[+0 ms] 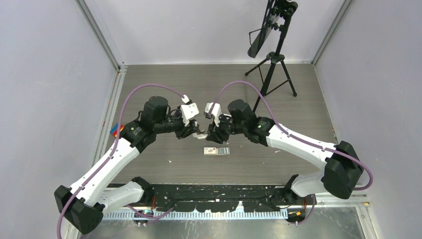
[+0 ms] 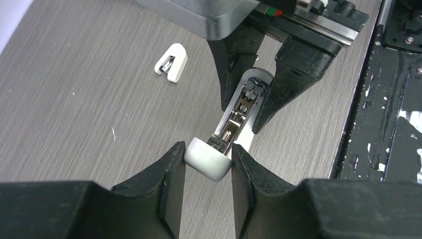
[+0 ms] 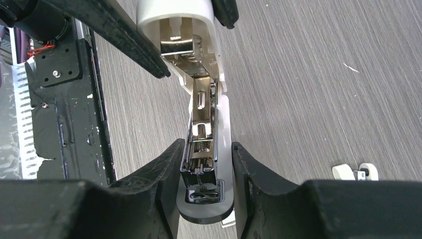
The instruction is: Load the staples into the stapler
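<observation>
The slim white stapler (image 1: 202, 133) hangs above the table between my two grippers, its silver inner channel (image 3: 203, 112) exposed. My left gripper (image 2: 208, 150) is shut on its rounded white end (image 2: 209, 160). My right gripper (image 3: 207, 148) is shut on the opposite end, with both pads against the stapler's sides beside the dark anvil plate (image 3: 204, 196). In the top view the left gripper (image 1: 195, 130) and the right gripper (image 1: 209, 133) meet nose to nose. The staples' small white box with its grey tray (image 1: 217, 151) lies flat on the table just in front of them. No loose staple strip shows.
A small white staple remover lies on the wood-grain table beyond the grippers and also shows at the right of the right wrist view. A black tripod (image 1: 271, 69) stands at the back right. The black base rail (image 1: 224, 194) runs along the near edge.
</observation>
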Robot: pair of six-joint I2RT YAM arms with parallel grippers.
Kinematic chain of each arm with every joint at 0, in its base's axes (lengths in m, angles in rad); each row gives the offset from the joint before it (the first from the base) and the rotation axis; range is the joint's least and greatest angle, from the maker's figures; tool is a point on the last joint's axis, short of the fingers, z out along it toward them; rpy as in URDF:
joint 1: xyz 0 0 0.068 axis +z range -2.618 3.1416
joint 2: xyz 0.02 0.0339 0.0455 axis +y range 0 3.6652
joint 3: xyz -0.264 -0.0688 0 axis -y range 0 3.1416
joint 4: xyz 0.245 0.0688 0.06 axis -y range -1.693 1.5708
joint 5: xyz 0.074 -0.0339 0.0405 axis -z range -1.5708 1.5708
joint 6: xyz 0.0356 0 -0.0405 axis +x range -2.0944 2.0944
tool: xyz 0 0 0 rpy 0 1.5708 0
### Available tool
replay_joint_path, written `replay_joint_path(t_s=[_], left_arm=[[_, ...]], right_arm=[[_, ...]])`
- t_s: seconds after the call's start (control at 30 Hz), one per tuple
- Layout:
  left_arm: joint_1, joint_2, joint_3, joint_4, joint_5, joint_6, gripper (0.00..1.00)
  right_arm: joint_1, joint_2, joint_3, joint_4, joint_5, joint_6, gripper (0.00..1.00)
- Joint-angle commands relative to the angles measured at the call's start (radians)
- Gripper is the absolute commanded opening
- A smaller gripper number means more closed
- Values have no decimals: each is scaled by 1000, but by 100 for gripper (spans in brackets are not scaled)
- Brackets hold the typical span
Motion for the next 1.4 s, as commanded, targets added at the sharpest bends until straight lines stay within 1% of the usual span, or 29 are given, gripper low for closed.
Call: replay_joint_path(t_s=[0.0,0.03,0.1,0.23,0.3,0.37,0.5,0.57,0.67,0.73,0.87,0.97,1.1,1.17,1.27,1.37], left_arm=[[-4,-73,-7,96,-19,-51,0],[-3,-86,-15,112,-35,-63,0],[-2,-114,-34,147,-76,-87,0],[7,-164,-72,212,-156,-147,0],[15,-195,-100,259,-180,-187,0],[22,-229,-133,319,-208,-237,0],[43,-304,-207,471,-275,-361,0],[61,-335,-247,545,-304,-455,0],[91,-372,-296,624,-323,-598,0],[102,-389,-321,664,-331,-671,0],[105,-419,-368,720,-387,-789,0],[105,-433,-380,734,-395,-805,0],[105,-429,-362,703,-364,-755,0],[105,-423,-352,694,-329,-698,0],[105,-377,-294,596,-218,-555,0],[105,-302,-236,503,-101,-461,0]], right_arm=[[-4,16,-25,75,14,30,3],[-9,15,-39,96,9,44,1],[-26,6,-83,162,-25,84,0],[-91,-39,-229,470,-118,241,0],[-125,-56,-302,633,-142,339,0],[-144,-63,-358,771,-159,389,0],[-167,-54,-438,974,-180,462,0],[-175,-37,-483,1117,-182,507,0],[-184,4,-525,1278,-188,572,0],[-186,29,-538,1348,-199,597,0],[-185,65,-543,1416,-215,625,0],[-186,73,-544,1420,-219,625,0],[-186,65,-536,1358,-220,596,0],[-185,55,-529,1316,-223,578,0],[-185,32,-512,1253,-225,571,0],[-184,8,-485,1165,-225,552,0]])
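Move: The hands already hold the stapler in the air by its two ends, so its middle is about 3 cm to the right of and 3 cm below the left hand, and 3 cm to the left of and 3 cm above the right hand, level fore and aft. From the left hand, the staple box lies on the table some 4 cm back, 8 cm right, and the small stapler 9 cm ahead, 13 cm right, both roughly 23 cm below. Still gripping the stapler's ends, left pulls about 4 cm left and up, both tipping fingertips up 35 degrees. ##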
